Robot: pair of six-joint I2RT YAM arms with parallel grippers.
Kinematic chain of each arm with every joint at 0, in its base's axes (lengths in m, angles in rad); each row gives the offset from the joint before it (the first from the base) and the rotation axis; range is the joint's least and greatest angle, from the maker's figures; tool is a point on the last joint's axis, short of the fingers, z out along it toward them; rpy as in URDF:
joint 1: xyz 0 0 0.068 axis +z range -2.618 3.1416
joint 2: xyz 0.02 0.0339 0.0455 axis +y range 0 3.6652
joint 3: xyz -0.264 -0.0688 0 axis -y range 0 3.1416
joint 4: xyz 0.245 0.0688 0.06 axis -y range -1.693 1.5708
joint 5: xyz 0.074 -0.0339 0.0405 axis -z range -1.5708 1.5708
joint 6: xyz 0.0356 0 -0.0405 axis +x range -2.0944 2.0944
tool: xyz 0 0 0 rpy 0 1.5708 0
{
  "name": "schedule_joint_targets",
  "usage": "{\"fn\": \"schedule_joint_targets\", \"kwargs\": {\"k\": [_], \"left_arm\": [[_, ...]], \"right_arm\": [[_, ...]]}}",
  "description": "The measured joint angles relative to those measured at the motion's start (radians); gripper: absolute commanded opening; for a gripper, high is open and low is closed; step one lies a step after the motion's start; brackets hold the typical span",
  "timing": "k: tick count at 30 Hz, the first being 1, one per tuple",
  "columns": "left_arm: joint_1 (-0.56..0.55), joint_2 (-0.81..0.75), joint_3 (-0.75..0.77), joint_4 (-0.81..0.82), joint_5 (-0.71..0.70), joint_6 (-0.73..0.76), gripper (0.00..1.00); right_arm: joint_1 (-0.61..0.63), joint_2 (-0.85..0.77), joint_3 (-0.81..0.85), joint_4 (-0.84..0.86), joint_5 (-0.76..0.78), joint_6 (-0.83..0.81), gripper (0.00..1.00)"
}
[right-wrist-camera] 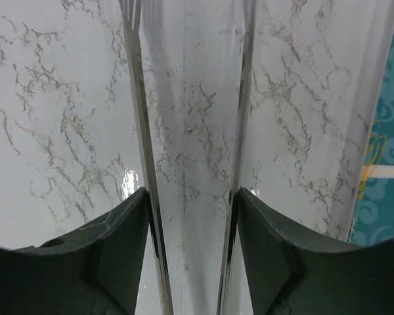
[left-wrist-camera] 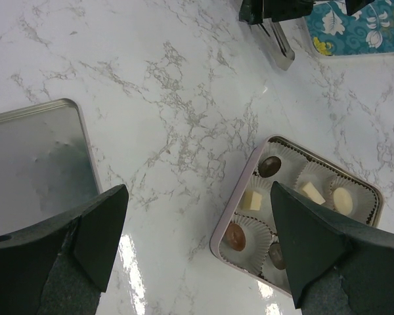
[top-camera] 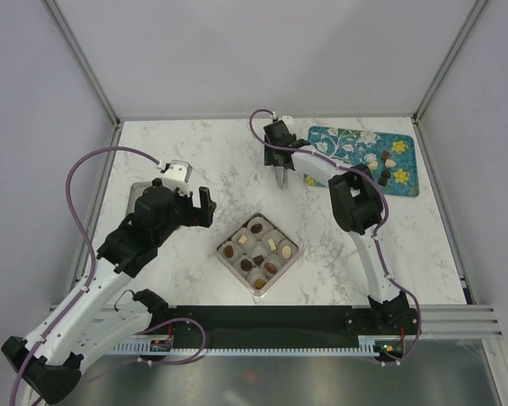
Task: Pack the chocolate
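Observation:
Several pieces of the chocolate (top-camera: 256,227) lie in paper cups in a small square tin (top-camera: 223,262) at the table's middle. A few more of the chocolate (top-camera: 384,178) lie on the teal flowered mat (top-camera: 347,139) at the back right. My right gripper (top-camera: 281,169) hovers left of the mat, opening around metal tongs (right-wrist-camera: 139,125) that point down at the marble; no chocolate shows between the blades. My left gripper (left-wrist-camera: 197,249) is open above the marble just left of the tin (left-wrist-camera: 240,197), with nothing between its fingers.
A flat metal lid (left-wrist-camera: 33,157) lies on the table left of the tin, partly under my left arm. The right arm's tongs (left-wrist-camera: 279,46) hang beyond the tin near the mat's corner (left-wrist-camera: 354,33).

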Motion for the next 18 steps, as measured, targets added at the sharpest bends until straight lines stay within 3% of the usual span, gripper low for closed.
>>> {"fn": "schedule_joint_targets", "kwargs": {"k": [4,9,18], "left_arm": [[0.000,0.009,0.000,0.000,-0.002,0.000,0.97],[0.000,0.030,0.000,0.000,-0.015,0.000,0.97],[0.000,0.078,0.000,-0.002,-0.029,-0.001,0.96]], "right_arm": [[0.000,0.019,0.000,0.001,0.000,0.012,0.74],[-0.002,0.020,0.000,0.003,-0.013,0.020,0.98],[-0.002,-0.125,-0.043,-0.056,-0.034,0.020,0.98]]}}
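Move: The tongs are still between the right fingers, their middle roughly 2 cm ahead of the hand and 1 cm below it, tips pointing outward. The blue floral mat's middle lies about 28 cm to the right, level with the hand; the chocolate box is some 32 cm back and 5 cm left. From the idle left hand the tongs lie about 30 cm ahead, 17 cm right and 21 cm below. The right fingers let go of the tongs' two arms, opening from a little over half to wide while the hand sinks a last 1 cm or so, stays there briefly, then lifts straight up about 5 cm away from them, drawing back slightly at the end. The left hand, wide open and empty, eases down some 2 cm. ##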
